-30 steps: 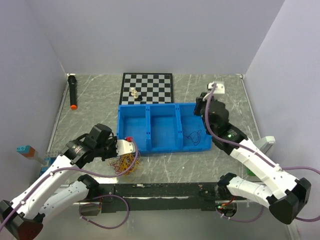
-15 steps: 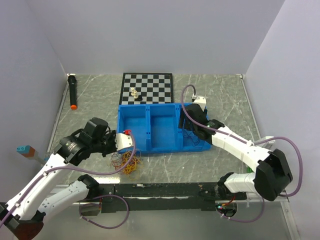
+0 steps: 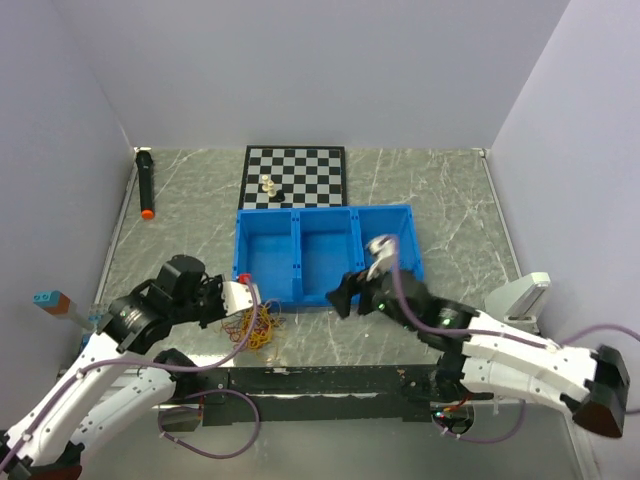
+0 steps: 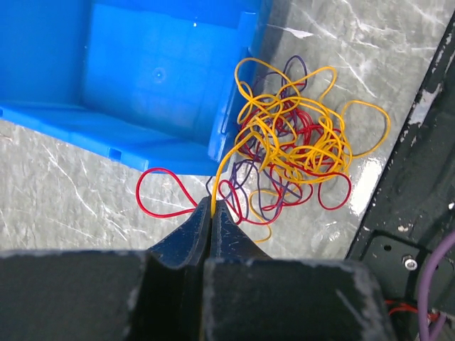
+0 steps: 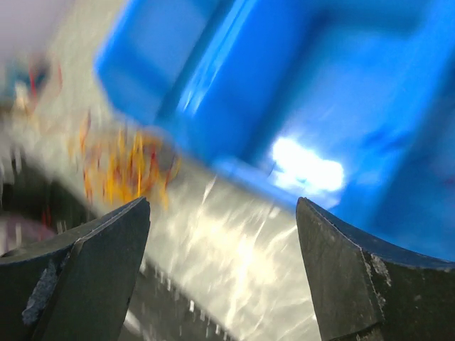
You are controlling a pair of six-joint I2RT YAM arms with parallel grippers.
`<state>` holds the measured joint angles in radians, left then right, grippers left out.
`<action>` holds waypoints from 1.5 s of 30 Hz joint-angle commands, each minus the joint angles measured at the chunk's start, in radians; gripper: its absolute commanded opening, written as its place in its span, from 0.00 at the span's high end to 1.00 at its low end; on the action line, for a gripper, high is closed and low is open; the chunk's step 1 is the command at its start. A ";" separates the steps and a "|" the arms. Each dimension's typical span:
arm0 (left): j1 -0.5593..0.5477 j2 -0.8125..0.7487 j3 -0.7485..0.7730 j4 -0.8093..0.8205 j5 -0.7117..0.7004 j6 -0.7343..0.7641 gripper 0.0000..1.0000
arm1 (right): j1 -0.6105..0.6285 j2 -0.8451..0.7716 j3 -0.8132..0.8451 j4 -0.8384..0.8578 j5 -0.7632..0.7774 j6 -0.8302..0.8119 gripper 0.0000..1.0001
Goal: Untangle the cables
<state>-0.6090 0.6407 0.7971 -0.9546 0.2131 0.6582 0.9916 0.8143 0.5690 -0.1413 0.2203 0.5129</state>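
The cables (image 3: pixel 256 326) are a loose tangle of yellow, red and purple strands on the marble table just in front of the blue bin's left corner. They are sharp in the left wrist view (image 4: pixel 291 142) and an orange blur in the right wrist view (image 5: pixel 121 167). My left gripper (image 3: pixel 243 296) sits at the bunch's left edge, shut on one yellow strand (image 4: pixel 226 160) that runs from its tips (image 4: pixel 212 206) up into the tangle. My right gripper (image 3: pixel 347 299) hovers in front of the bin's middle, right of the cables, jaws wide open and empty (image 5: pixel 222 206).
The blue three-compartment bin (image 3: pixel 297 211) stands mid-table, with its corner wall (image 4: pixel 142 135) close to the bunch. Behind it is a chessboard (image 3: pixel 295 175) with small pieces (image 3: pixel 268 184). A black marker (image 3: pixel 145 182) lies far left. The black base rail (image 3: pixel 320 380) borders the near edge.
My right arm swung from the bin's far right side round to its front, toward the cables, and its jaws opened. The left gripper drew slightly back and left, still shut on the strand.
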 commanded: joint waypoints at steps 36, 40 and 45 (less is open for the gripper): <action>0.006 0.004 -0.024 0.070 -0.029 -0.172 0.99 | 0.315 0.875 0.220 0.483 -0.012 -0.063 0.86; 0.005 0.019 0.042 0.030 0.014 -0.147 0.99 | 0.315 0.777 0.145 0.438 0.060 -0.033 1.00; 0.005 0.033 0.142 0.005 0.062 -0.141 0.99 | 0.331 0.478 -0.049 0.333 0.172 0.070 1.00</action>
<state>-0.6064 0.6720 0.8436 -0.9485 0.2054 0.5037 1.3128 1.5303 0.6388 0.2695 0.2680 0.4881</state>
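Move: The cable tangle's middle lies about 18 cm to the right hand's left, some 6 cm back towards the base and 16 cm below it. The blue bin is centred roughly 11 cm ahead of that hand, 2 cm to its left and 13 cm down; the dark cable already sorted into the bin lies about 8 cm ahead, 11 cm right and 15 cm below. From the left hand, the tangle is about 6 cm right, 3 cm back and 15 cm below. The right hand swings some 15 cm left and 6 cm back, sinking about 14 cm in two stages with its fingers wide open, down to the right side of the tangle, where it pinches shut on a yellow strand and then starts pulling back to the right, about 3 cm, rising slightly. The left hand keeps its own pinch on the yellow cable, dipping nearly 4 cm while turning about 10 degrees counter-clockwise, then coming back up to end about 1 cm above its starting height. ##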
